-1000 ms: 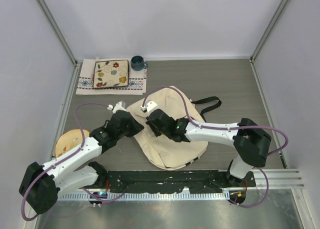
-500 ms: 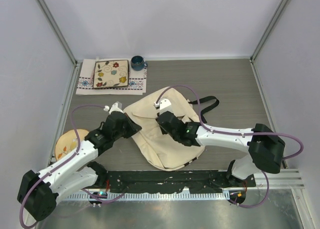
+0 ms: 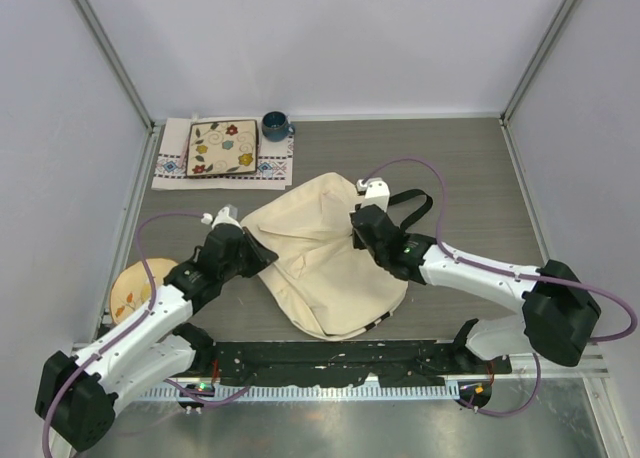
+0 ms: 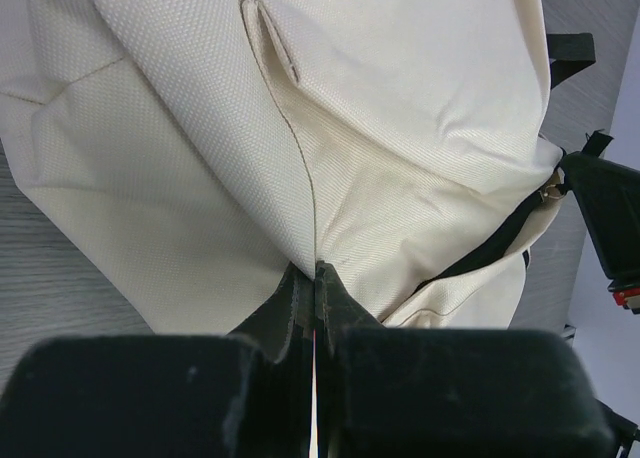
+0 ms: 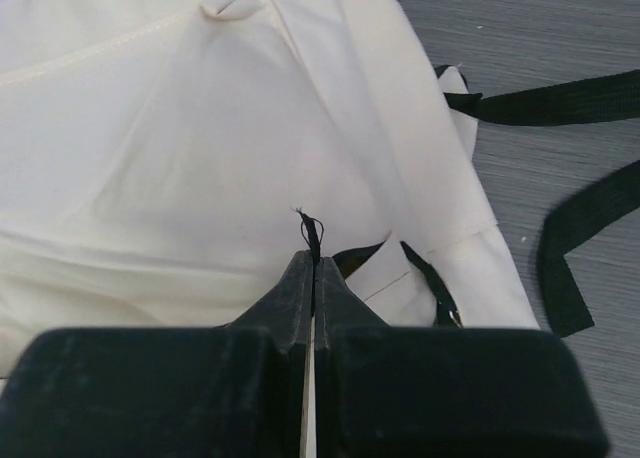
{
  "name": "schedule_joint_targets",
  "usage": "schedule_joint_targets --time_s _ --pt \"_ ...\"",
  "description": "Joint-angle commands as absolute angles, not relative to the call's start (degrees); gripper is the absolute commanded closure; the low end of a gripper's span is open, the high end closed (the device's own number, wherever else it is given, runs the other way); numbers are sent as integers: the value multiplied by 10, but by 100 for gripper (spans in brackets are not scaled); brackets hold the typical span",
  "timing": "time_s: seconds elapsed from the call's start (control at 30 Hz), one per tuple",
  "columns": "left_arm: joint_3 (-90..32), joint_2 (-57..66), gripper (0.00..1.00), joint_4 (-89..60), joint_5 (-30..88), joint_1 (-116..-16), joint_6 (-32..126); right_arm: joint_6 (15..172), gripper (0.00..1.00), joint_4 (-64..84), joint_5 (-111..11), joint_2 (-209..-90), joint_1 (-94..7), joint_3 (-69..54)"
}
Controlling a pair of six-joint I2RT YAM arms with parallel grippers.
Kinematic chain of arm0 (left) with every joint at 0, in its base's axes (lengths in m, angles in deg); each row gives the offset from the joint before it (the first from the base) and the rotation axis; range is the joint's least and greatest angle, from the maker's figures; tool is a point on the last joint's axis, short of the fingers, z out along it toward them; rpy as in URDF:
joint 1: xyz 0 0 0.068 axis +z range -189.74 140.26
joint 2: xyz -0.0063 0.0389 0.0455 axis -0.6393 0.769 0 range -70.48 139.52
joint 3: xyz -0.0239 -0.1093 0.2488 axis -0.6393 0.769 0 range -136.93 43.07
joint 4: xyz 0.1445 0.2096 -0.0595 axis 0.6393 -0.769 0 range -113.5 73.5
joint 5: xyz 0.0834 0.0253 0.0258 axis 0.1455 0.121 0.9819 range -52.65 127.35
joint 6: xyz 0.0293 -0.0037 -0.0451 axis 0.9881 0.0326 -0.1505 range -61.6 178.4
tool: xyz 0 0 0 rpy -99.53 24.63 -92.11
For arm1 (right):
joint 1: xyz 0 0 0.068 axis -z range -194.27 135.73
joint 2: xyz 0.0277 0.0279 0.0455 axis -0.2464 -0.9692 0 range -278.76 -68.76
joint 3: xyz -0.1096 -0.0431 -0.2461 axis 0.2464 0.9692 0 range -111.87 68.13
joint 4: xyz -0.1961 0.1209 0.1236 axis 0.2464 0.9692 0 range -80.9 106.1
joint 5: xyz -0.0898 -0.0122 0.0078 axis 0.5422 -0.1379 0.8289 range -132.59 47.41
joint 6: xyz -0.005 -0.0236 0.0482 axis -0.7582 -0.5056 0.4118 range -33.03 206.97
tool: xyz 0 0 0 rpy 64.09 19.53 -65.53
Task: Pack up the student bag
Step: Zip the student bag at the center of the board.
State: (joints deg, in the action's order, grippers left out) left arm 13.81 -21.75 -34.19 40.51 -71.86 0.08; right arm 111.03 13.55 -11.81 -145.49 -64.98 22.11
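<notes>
The student bag [image 3: 320, 263], a big cream fabric backpack, lies flat mid-table between both arms. My left gripper [image 3: 262, 250] is at its left edge, shut on a pinched fold of cream fabric [image 4: 316, 270]. My right gripper [image 3: 358, 226] is over the bag's far right part, shut on a thin black zipper pull cord [image 5: 312, 230] that sticks out past the tips [image 5: 313, 258]. A dark slit of zipper opening [image 5: 360, 253] shows just right of those tips. Black straps [image 3: 415, 206] trail off the bag's far right side onto the table.
A patterned cloth [image 3: 170, 163] bearing a floral square plate [image 3: 222, 148] lies at the far left, with a blue mug [image 3: 275, 127] beside it. A round yellow disc [image 3: 130, 288] sits by the left wall, under the left arm. Loose straps [image 5: 560, 103] lie right of the bag.
My right gripper has travelled rightward and farther back across the bag, holding the zipper pull. The left gripper shifted slightly left, keeping its fold, and the bag has slid slightly left with it.
</notes>
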Motion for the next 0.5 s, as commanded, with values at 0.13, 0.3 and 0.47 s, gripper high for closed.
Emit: schedule_joint_targets --time_s 0.13,0.3,0.47 --pt "142 -235 100 -357 410 -689 29 1123 99 115 -100 -1443 -569 249" --pt "144 -239 100 -357 402 -679 32 1134 99 74 -140 -1469 -511 269" --pt "150 -249 100 -367 388 -660 36 1152 99 57 -194 -1456 -483 279"
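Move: The right gripper already pinches the zip pull; the bag's right edge lies about 8 cm to its right, level fore and aft, and some 5 cm lower. The black strap is roughly 11 cm right, 9 cm ahead and 8 cm below, and the bag fold in the left fingers about 16 cm left, 5 cm back and 2 cm lower. From the left gripper that right edge is some 24 cm right, 5 cm ahead and 4 cm below. Keep the zip pull pinched in the right gripper and draw it on along the zip towards the bag's right edge: rightwards about 4 cm, forward and down some 3 cm each, tipping the fingers downward and rolling and turning slightly clockwise as they go, about 10 degrees in all. Hold the left gripper in place, shut on its fold of the bag. ##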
